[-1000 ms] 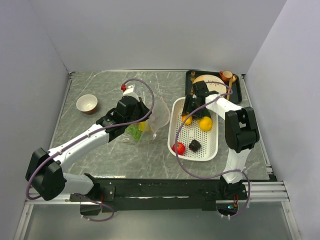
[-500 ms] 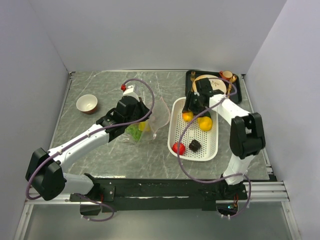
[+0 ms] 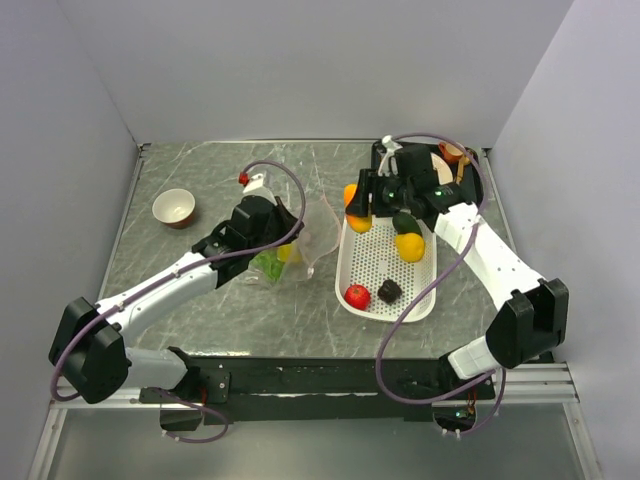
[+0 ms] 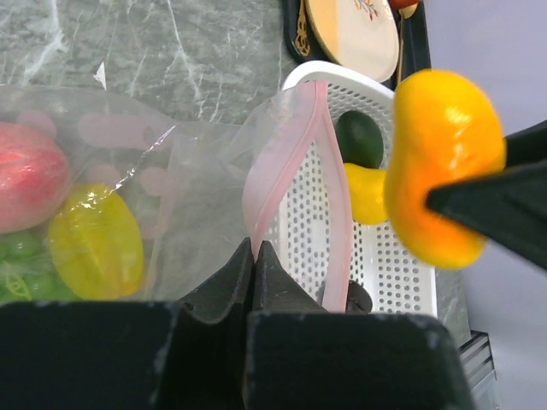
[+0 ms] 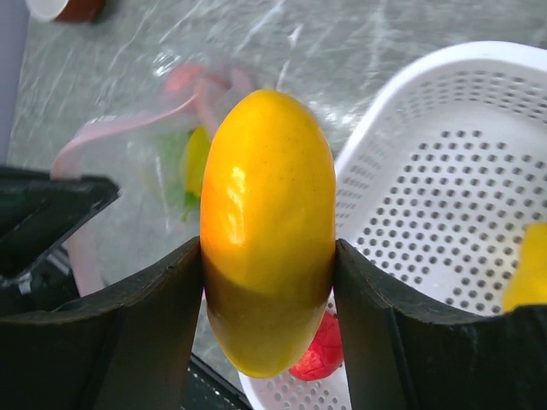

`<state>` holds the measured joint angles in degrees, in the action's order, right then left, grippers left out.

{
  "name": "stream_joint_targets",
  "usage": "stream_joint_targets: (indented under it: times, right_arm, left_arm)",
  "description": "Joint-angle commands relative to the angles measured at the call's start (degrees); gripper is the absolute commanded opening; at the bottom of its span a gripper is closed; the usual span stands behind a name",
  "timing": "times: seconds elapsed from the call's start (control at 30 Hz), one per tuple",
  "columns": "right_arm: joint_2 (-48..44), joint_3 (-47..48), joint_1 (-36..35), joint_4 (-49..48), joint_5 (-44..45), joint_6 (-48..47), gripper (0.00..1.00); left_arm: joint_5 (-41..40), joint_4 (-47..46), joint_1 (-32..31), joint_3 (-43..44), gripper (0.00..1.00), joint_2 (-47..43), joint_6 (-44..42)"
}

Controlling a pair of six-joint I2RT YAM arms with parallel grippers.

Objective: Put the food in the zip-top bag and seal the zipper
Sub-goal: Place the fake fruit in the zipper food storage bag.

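My right gripper [image 3: 357,206] is shut on the orange mango [image 3: 355,208] and holds it in the air over the left rim of the white basket [image 3: 345,255], beside the bag's mouth. The mango fills the right wrist view [image 5: 267,231] between my fingers. My left gripper [image 3: 292,232] is shut on the pale pink zipper [image 4: 273,162] of the clear zip-top bag [image 3: 305,245], holding its mouth up and open. In the bag lie a lemon [image 4: 94,239], a pink peach [image 4: 30,175] and green grapes [image 4: 17,256]. In the basket are an avocado [image 3: 405,222], a yellow fruit [image 3: 410,246], a tomato [image 3: 357,295] and a dark piece [image 3: 389,290].
A black tray [image 3: 478,188] at the back right holds a cream plate [image 3: 432,172] and a small orange cup [image 3: 452,151]. A small bowl [image 3: 174,207] stands at the far left. Grey walls close the table on three sides.
My right gripper has lifted the mango out of the basket and carried it left, up to the bag's mouth. The left arm and the bag have stayed put.
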<state>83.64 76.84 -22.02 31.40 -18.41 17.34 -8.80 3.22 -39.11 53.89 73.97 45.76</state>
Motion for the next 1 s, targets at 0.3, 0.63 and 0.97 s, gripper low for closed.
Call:
stream_joint_targets:
  times: [0.3,0.63,0.97]
  right_arm:
    - [3.55,7.27,-8.39,1.56,-2.68,-3.99,0.39]
    - [9.35,11.84,-10.85,7.09,0.39,-5.48,0.39]
    - [8.20,11.05,-11.29,6.22,0.40,-5.74,0.42]
  left_arm:
    - [2.64,-7.44,-0.17,-1.24,0.01,-0.67,2.76]
    - [1.94,-6.12,-0.17,0.25,0.01,-0.59,2.58]
    - [2.82,-7.35,-0.17,-0.10,0.01,-0.15,2.50]
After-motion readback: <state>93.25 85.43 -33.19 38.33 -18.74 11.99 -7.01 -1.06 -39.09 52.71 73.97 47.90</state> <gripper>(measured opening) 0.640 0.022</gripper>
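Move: The bag's open mouth, where the mango in your right gripper is going, lies about 9 cm to that hand's left, 4 cm back and 5 cm lower. The left gripper, already pinching the mouth's edge, is some 14 cm to the right hand's left and 5 cm back; the white basket's middle is about 9 cm to its right, 3 cm back and 19 cm below. From the left gripper, the mouth's middle lies about 5 cm right, level fore and aft, 3 cm lower. Carry the mango in the right gripper some 7 cm left and 3 cm back to the bag's mouth, staying nearly level at first, then sinking 2 to 3 cm over the second half while turning the hand about 15 degrees counter-clockwise. Keep the fingers' hold on it. With the left gripper keep pinching the edge of the mouth, easing it roughly 1 cm right and up, then hold it there. ##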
